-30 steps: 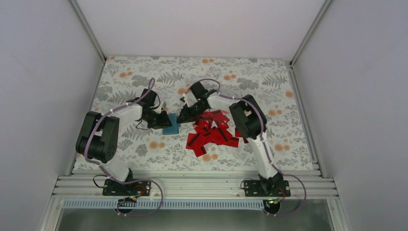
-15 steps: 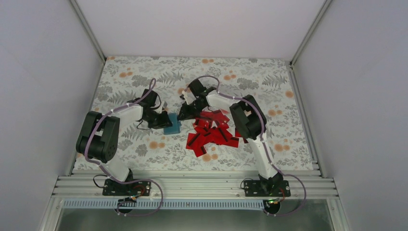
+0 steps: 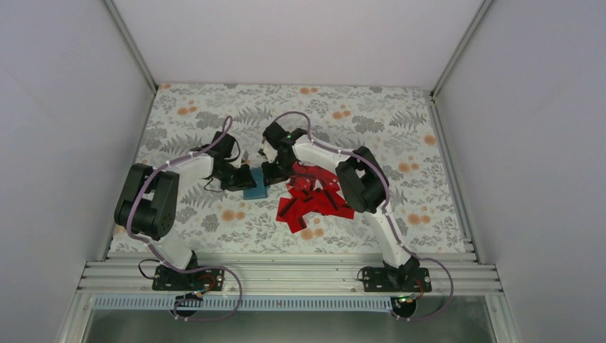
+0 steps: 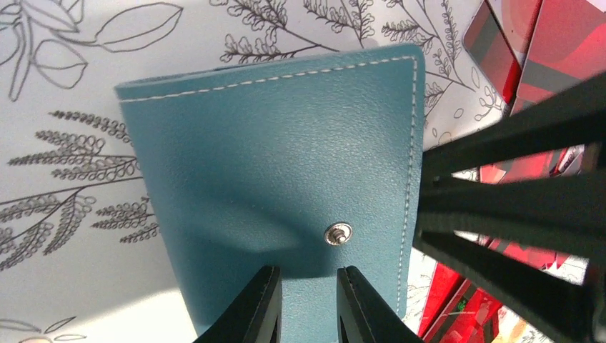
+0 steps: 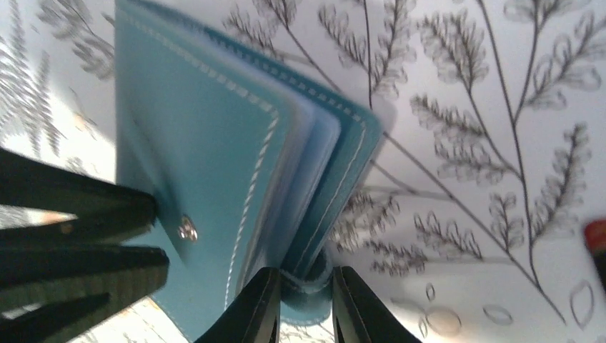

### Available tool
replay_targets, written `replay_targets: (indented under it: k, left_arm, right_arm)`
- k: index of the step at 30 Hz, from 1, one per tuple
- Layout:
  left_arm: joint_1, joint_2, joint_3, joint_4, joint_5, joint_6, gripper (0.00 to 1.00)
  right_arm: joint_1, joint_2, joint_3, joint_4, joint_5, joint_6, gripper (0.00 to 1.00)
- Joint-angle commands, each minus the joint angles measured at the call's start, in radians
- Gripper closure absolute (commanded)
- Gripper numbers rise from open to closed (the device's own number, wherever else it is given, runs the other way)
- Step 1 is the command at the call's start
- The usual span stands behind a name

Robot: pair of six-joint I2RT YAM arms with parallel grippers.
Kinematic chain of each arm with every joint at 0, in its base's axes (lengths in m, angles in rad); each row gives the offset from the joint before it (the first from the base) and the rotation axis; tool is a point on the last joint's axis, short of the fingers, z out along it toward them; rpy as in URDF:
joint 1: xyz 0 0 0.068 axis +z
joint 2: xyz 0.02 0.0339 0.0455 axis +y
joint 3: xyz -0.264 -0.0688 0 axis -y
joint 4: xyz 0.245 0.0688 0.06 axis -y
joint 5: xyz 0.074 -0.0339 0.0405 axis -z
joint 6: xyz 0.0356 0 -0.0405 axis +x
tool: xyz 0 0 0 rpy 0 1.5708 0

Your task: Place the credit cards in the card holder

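The teal card holder (image 3: 255,187) lies partly open on the floral cloth between both arms. My left gripper (image 4: 307,289) is part open over its top cover (image 4: 271,157), close below the metal snap (image 4: 338,234). In the right wrist view the holder (image 5: 214,143) shows its pale inner sleeves (image 5: 307,143), and my right gripper (image 5: 306,300) is part open around the holder's small closing strap. The red credit cards (image 3: 314,200) lie in a loose pile to the right of the holder, and some show in the left wrist view (image 4: 564,43). No card is between either gripper's fingers.
The right gripper's black fingers (image 4: 514,179) cross the right side of the left wrist view, tight against the holder. The left gripper's fingers (image 5: 71,207) show at the left of the right wrist view. Metal rails (image 3: 286,275) run along the near table edge.
The right gripper has turned but stayed at the holder's right edge. The left gripper has stayed at the holder and narrowed a little.
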Motion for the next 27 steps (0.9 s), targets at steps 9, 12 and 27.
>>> replay_targets:
  k: [9,12,27]
  left_arm:
    - [-0.026,0.169,0.010,0.010,-0.140,-0.007,0.79]
    - [-0.029,0.170,0.010,0.014,-0.136,0.000,0.79]
    - [-0.042,0.068,-0.076,0.094,-0.009,-0.029,0.79]
  right_arm:
    - [0.026,-0.055,-0.087,-0.306,0.293,-0.138,0.78]
    - [0.022,-0.089,-0.097,-0.301,0.309,-0.130,0.79]
    - [-0.046,-0.239,-0.184,0.103,0.007,0.495,0.50]
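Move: The card holder's closing tab is right at the right fingertips, about 1 cm below them; the holder's middle lies 4 cm left of that hand, level with it and 2 cm lower. The loose red cards centre some 14 cm to the right hand's right, 4 cm back. For the left hand, resting on the holder, the tab is about 5 cm to its right, level fore and aft. Right hand sweeps right and back 8 cm from the tab, then rises forward-left, opening; left drags holder forward-right. ##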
